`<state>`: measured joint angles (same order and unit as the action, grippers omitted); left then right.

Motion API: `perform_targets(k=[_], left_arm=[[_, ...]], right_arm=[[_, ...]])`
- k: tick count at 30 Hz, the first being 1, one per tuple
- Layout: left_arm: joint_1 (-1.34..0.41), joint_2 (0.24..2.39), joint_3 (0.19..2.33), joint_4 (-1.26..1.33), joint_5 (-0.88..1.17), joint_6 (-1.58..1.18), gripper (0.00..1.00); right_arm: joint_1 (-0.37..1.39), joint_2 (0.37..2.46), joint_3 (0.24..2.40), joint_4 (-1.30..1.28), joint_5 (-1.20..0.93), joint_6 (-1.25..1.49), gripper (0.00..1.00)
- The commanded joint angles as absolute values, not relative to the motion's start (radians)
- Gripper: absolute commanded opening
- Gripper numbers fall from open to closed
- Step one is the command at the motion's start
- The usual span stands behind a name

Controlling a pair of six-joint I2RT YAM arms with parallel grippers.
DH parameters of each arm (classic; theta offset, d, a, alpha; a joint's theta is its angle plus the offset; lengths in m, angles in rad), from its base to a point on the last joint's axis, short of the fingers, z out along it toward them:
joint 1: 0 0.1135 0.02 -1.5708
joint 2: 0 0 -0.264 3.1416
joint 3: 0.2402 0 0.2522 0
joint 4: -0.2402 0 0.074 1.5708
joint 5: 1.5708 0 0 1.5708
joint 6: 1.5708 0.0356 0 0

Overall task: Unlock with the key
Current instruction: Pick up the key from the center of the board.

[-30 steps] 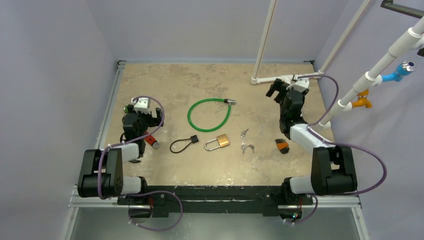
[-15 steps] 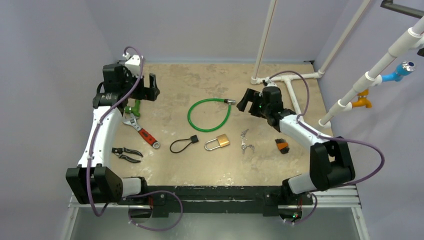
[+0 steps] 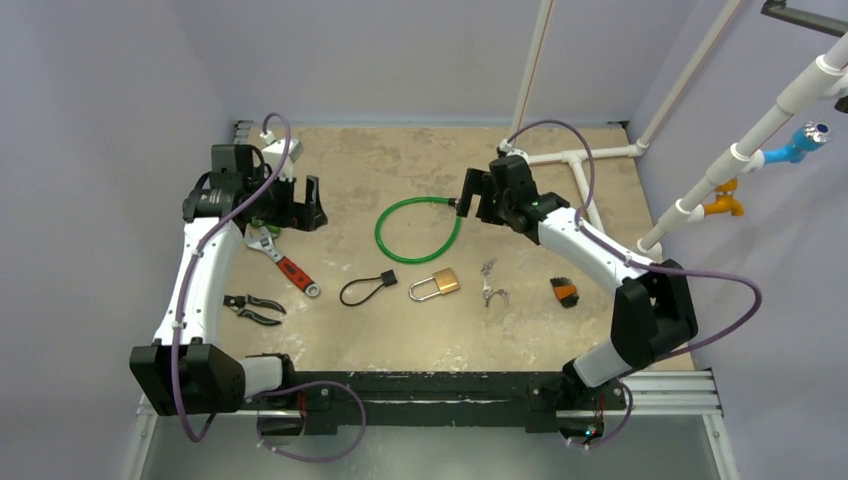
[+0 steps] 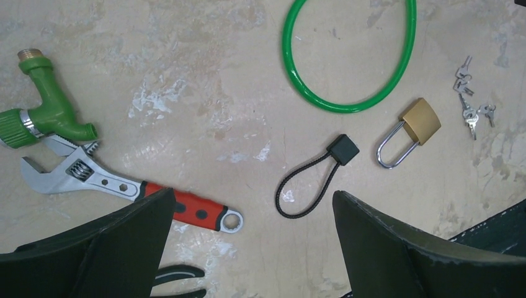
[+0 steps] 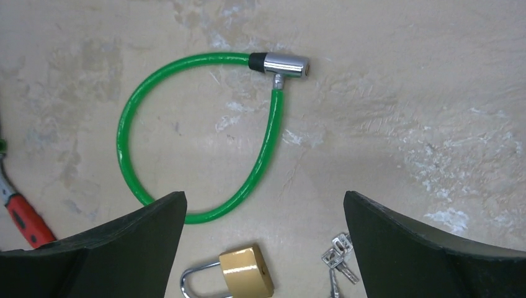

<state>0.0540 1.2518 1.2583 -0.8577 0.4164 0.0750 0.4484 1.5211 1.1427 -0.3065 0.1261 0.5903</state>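
A brass padlock (image 3: 436, 284) with a steel shackle lies flat near the table's middle; it also shows in the left wrist view (image 4: 410, 130) and the right wrist view (image 5: 239, 274). A bunch of small silver keys (image 3: 490, 282) lies just right of it, seen in the left wrist view (image 4: 469, 105) and the right wrist view (image 5: 338, 254). My left gripper (image 3: 303, 204) is open and empty, raised over the left side. My right gripper (image 3: 470, 194) is open and empty, raised above the green cable lock's (image 3: 418, 227) metal end, beyond the padlock and keys.
A black cable loop lock (image 3: 366, 289) lies left of the padlock. A red-handled wrench (image 3: 282, 262), black pliers (image 3: 252, 308) and a green hose fitting (image 4: 43, 116) lie at the left. A small orange and black brush (image 3: 565, 292) lies right of the keys. White pipes (image 3: 572, 158) stand at the back right.
Both arms have unfolded from their rest poses and reached out over the table. The left arm's rise uncovered the wrench and pliers. The right gripper moved left toward the green cable lock.
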Motion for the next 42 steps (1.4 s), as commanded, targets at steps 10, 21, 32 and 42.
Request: perform_targets(k=[10, 21, 32, 42], left_arm=[[0.009, 1.25, 1.243, -0.894, 0.432, 0.181, 1.0], [-0.084, 1.313, 1.24, -0.891, 0.386, 0.208, 1.0], [-0.102, 1.306, 1.235, -0.897, 0.381, 0.213, 1.0], [-0.11, 1.279, 1.218, -0.908, 0.352, 0.239, 1.0]], right_arm=[[0.412, 1.657, 1.205, -0.414, 0.194, 0.605, 0.99], [0.598, 1.729, 1.183, -0.534, 0.423, 0.753, 0.74], [0.629, 1.689, 1.087, -0.56, 0.462, 0.85, 0.63], [0.639, 1.729, 1.059, -0.515, 0.462, 0.873, 0.53]])
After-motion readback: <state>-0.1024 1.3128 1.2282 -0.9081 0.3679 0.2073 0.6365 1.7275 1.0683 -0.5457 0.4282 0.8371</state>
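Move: From the right gripper the upper key of the bunch lies some 7 cm back, about 3 cm right and 17 cm below. The rest of the keys lie roughly 6 cm farther back of it, the padlock about 11 cm to its left and 4 cm nearer the base, and the green cable lock's barrel 15 cm beyond it and 6 cm left. From the left gripper that key is about level, some 35 cm right and 23 cm down. Sink the right gripper about 12 cm towards the upper key: drop first with a small reach forward and a swing to the right, then swing back left and draw the hand in to finish some 7 cm nearer the base. Tip the fingers steeper down and narrow them from wide open to about half, without touching. Let the left gripper drift about 3 cm right and as much down, still open. ##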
